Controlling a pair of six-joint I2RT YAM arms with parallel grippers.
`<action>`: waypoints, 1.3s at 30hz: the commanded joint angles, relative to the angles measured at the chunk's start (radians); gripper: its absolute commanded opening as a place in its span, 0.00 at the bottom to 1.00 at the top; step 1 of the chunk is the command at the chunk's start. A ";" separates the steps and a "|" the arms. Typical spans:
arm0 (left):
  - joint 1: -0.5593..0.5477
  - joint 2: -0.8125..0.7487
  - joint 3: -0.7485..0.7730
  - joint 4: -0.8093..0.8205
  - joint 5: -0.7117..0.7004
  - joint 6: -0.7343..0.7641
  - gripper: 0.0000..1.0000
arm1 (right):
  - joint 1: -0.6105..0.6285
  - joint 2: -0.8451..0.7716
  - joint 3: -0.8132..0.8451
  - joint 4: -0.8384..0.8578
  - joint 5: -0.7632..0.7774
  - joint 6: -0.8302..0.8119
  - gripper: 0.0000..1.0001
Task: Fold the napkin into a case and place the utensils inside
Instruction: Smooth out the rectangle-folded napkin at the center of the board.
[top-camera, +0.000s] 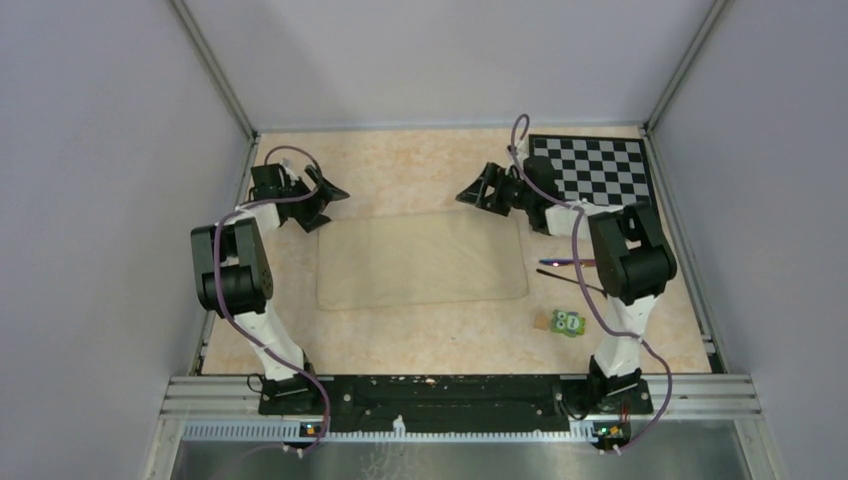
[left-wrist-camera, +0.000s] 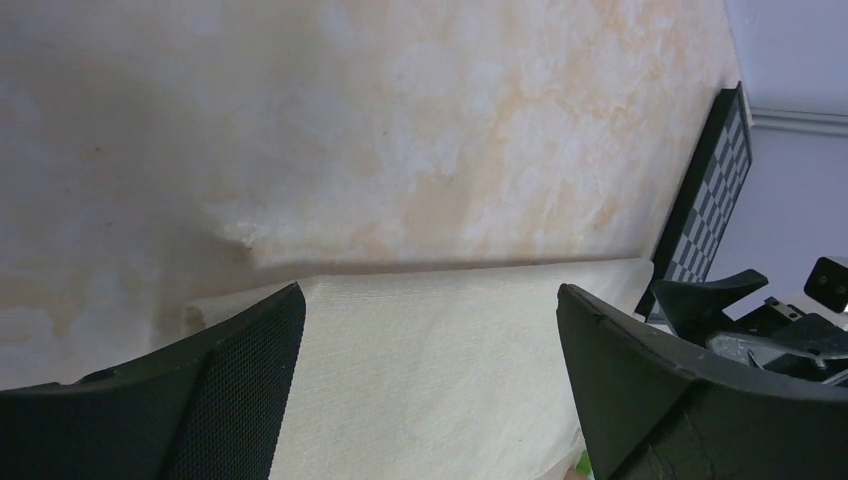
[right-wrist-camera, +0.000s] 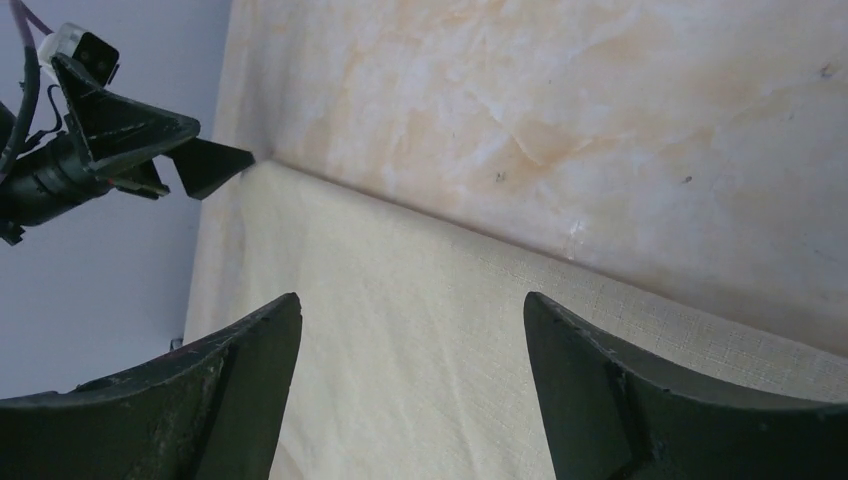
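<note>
The beige napkin lies flat in the middle of the table as a wide rectangle. My left gripper hovers open over its far left corner, and my right gripper hovers open over its far right corner. In the left wrist view the napkin fills the gap between the spread jaws of the left gripper, untouched. The right wrist view shows the same: cloth beneath the open right gripper. Thin dark utensils, one purple-tinted, lie right of the napkin beside the right arm.
A black-and-white chessboard sits at the far right corner, just behind the right gripper. A small green block rests near the right arm's base. Grey walls enclose the table on the left, the right and the far side.
</note>
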 joint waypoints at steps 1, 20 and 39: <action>0.037 0.049 -0.011 -0.003 -0.013 0.024 0.99 | -0.024 0.060 0.021 0.028 -0.010 -0.001 0.80; -0.157 -0.136 -0.012 0.005 0.015 0.042 0.99 | 0.039 -0.049 -0.023 0.038 0.019 0.002 0.81; -0.326 0.154 -0.046 0.308 -0.015 -0.141 0.99 | -0.078 0.168 -0.009 0.099 -0.080 0.121 0.81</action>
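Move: The folded napkin's middle lies about 13 cm back and 21 cm right of the left gripper, some 3 cm below it; from the right gripper it is about 13 cm back, 14 cm left and 5 cm down. Both open grippers hover near its far edge. The chessboard stands roughly 29 cm right and 5 cm forward of the right gripper, the utensils some 23 cm right and 14 cm back. Lower the open left gripper about 3 cm at the napkin's far left corner, easing left, then lift it and swing some 23 cm right along the far edge, yawing clockwise, and set the fingertips down near that edge's middle. Meanwhile stroke the right gripper down and right, pause, lift it back left, then lower it rightward again onto the far edge, fingers kept open. ##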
